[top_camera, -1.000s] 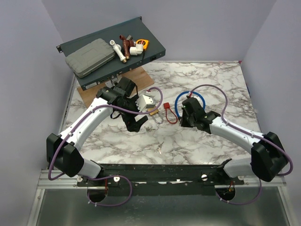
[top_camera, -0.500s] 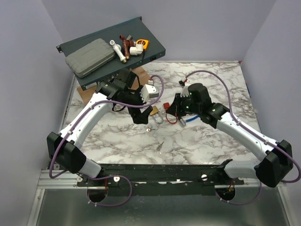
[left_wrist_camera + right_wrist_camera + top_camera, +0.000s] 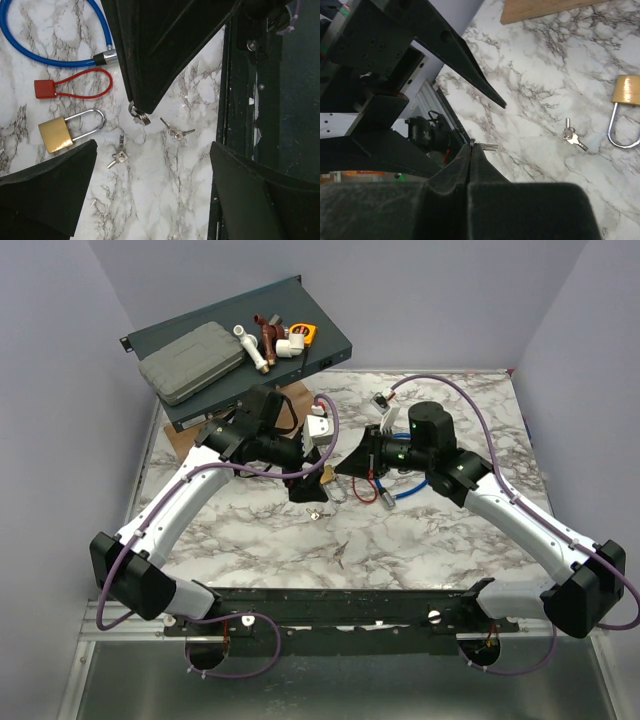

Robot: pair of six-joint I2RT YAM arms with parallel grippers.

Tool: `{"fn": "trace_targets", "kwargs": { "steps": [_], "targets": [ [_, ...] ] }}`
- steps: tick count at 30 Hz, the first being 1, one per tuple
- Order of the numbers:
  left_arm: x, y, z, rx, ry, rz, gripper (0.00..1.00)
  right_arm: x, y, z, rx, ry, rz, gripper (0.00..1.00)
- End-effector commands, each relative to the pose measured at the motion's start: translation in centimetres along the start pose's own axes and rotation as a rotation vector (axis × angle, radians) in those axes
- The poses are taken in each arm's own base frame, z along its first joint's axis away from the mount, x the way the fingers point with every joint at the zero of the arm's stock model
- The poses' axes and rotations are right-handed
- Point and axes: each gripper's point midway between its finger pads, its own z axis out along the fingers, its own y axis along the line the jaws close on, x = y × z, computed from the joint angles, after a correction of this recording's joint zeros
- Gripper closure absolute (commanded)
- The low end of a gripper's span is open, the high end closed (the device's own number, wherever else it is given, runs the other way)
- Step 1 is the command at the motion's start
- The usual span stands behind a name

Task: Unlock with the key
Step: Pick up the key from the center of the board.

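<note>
My right gripper (image 3: 471, 146) is shut on the key (image 3: 491, 147); its ring and thin silver blades poke out past the fingertips. In the left wrist view those black fingers (image 3: 150, 60) reach down from the top, with the key's ring (image 3: 139, 119) hanging at their tip above the marble. The brass padlock (image 3: 55, 134) lies flat just left of it, silver shackle closed. My left gripper (image 3: 152, 192) stands open over bare marble, nothing between its fingers. From above, the right gripper (image 3: 341, 471) and left gripper (image 3: 305, 490) nearly meet beside the padlock (image 3: 327, 476).
Two more small key bunches (image 3: 118, 156) (image 3: 176, 133) lie loose on the marble. A red cable lock (image 3: 75, 87) and a blue cable lock (image 3: 50, 50) lie beyond the padlock. A dark tray (image 3: 325, 345) with a grey case (image 3: 190, 362) stands back left.
My right arm has swung left and up, carrying the key from the blue cable lock to beside the padlock. The left arm has shifted slightly back and right.
</note>
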Motion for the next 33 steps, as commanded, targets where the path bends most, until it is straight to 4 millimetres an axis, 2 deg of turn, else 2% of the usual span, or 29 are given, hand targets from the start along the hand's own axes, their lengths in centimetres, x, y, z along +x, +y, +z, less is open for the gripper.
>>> {"fn": "trace_targets", "kwargs": {
  "steps": [1,7,10,17,20,23,28,33],
  "targets": [
    [-2.4,-1.0,0.1,0.089,-0.08,0.089,0.06,-1.0,3.8,-0.6,-0.162,-0.012,-0.013,0.99],
    [-3.2,-2.9,-0.4,0.197,-0.106,0.153,0.06,-1.2,5.6,-1.1,-0.254,-0.018,-0.015,0.99],
    [-3.3,-4.0,-1.0,0.243,-0.106,0.183,0.09,-1.5,5.9,-1.4,-0.263,-0.034,-0.021,0.99],
    [-3.5,-4.3,-2.0,0.196,-0.07,0.195,0.35,-1.9,6.5,-2.2,-0.268,-0.068,-0.041,0.99],
    [-3.6,-3.9,-2.1,0.156,-0.07,0.177,0.5,-2.0,6.8,-2.6,-0.271,-0.081,-0.049,0.99],
    [-4.2,-3.6,-1.9,0.13,-0.09,0.151,0.57,-2.1,6.9,-2.8,-0.278,-0.087,-0.049,0.99],
    [-4.8,-3.8,-1.6,0.137,-0.103,0.119,0.57,-1.9,6.9,-2.8,-0.279,-0.086,-0.048,0.99],
    [-4.9,-5.2,-1.5,0.183,-0.097,0.119,0.51,-2.1,7.1,-2.8,-0.298,-0.102,-0.048,0.99]
  ]
}}
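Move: The key on its ring already hangs in my right fingertips, about 4 cm to the right of my open left hand, 1 cm ahead and 1 cm lower. From my right hand, my left gripper's mouth lies some 5 cm to the left, about 1 cm back and level. On the board roughly 22 cm below my left hand, loose keys lie 5 cm ahead and 1 cm left, more keys 6 cm back and 5 cm right, and the brass padlock 13 cm ahead and 3 cm right. I bring the key in between my left fingers in mid-air: my shut right hand keeps its hold while rising about 6 cm and drawing back 3, rolling some 12 degrees. My left hand climbs about 4.5 cm and comes back 3 with it, edging right towards the key and turning clockwise, its wide-open fingers closing to roughly half around the key. ##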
